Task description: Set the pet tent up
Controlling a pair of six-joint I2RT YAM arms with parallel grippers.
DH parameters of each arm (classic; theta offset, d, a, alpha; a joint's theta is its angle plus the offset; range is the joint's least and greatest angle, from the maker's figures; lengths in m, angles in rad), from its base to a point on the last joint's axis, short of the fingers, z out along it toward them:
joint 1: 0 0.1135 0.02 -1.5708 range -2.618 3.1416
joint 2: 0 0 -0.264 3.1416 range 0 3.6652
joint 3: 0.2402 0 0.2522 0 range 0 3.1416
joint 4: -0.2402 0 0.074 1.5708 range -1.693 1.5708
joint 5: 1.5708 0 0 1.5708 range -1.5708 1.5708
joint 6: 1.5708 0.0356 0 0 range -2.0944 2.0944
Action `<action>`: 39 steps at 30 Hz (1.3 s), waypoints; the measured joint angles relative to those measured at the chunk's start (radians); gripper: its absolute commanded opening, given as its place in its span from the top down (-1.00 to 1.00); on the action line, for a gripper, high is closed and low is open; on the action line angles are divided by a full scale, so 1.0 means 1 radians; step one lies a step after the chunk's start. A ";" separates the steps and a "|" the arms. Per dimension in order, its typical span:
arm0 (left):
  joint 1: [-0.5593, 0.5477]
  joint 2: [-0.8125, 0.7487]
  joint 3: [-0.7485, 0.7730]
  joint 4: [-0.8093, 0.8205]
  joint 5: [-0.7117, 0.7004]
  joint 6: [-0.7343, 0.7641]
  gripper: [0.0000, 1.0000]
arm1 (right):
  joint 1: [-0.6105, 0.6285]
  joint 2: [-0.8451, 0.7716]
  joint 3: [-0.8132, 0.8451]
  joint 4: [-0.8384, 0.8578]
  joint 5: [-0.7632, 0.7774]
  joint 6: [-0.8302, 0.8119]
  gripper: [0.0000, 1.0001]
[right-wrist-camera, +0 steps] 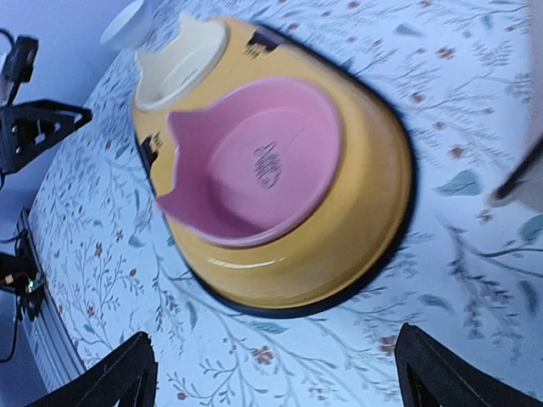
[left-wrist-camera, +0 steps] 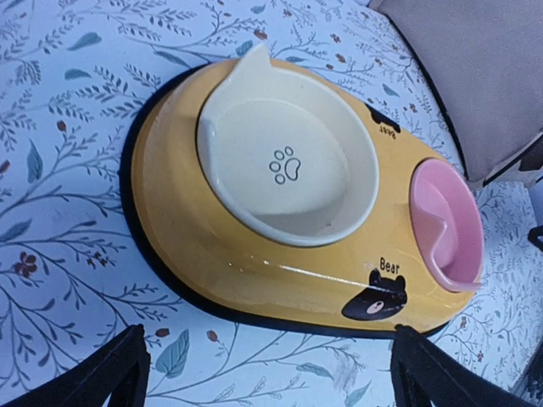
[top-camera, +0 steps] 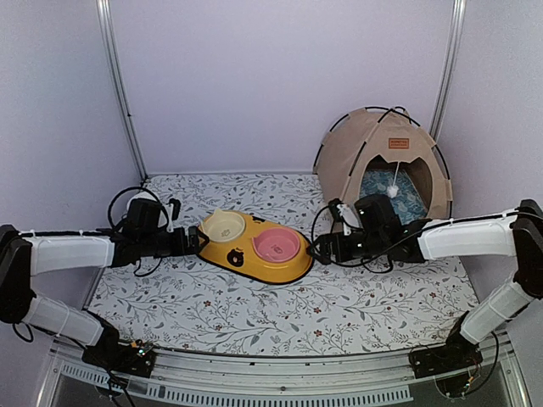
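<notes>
The pet tent (top-camera: 382,157) stands as a tan dome with thin black crossing poles at the back right of the table, its opening facing forward. A white pom-pom (top-camera: 394,191) hangs in the doorway. A corner of its tan fabric (left-wrist-camera: 475,76) shows in the left wrist view. My left gripper (top-camera: 197,240) is open just left of the yellow feeder, with nothing between its fingers (left-wrist-camera: 114,377). My right gripper (top-camera: 316,250) is open just right of the feeder, in front of the tent and apart from it, its fingers (right-wrist-camera: 441,373) empty.
A yellow double-bowl feeder (top-camera: 254,246) with a cream bowl (left-wrist-camera: 288,170) and a pink bowl (right-wrist-camera: 254,161) sits mid-table between the grippers. A blue patterned cushion (top-camera: 407,199) lies inside the tent. A floral cloth (top-camera: 254,314) covers the table; walls enclose it.
</notes>
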 measured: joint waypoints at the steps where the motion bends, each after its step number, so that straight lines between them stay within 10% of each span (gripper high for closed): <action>1: -0.003 -0.001 -0.033 0.024 0.019 -0.015 -0.99 | 0.045 0.032 0.006 0.007 0.000 0.012 -0.93; 8: -0.126 0.035 -0.157 0.148 0.087 -0.102 -0.99 | 0.240 0.286 0.113 0.064 -0.064 0.090 0.17; 14: -0.180 0.103 -0.158 0.242 0.108 -0.146 -0.99 | 0.252 0.396 0.211 0.121 -0.117 0.163 0.71; 39: -0.188 0.424 0.115 0.314 0.199 -0.125 -0.99 | -0.011 0.548 0.459 0.017 -0.138 0.188 0.64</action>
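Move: The pink bowl, in the right end of the yellow stand, lies about 11 cm left and 6 cm ahead of the right hand, 7 cm lower; the cream bowl is some 25 cm left and 10 ahead, the tent about 22 cm ahead and 18 right. From the left hand the stand's middle lies some 14 cm right and 2 ahead, the cream bowl 7 cm right and 7 ahead, both about 5 cm lower. The right fingertips come to bear on the near side of the yellow stand by the pink bowl: the hand first swings left, back and down while its fingers close, then pushes forward about 14 cm, easing to the right. The left hand, fingers open, drops back and down, then slides right, some 12 cm in all, and eases forward towards the stand's near edge. ##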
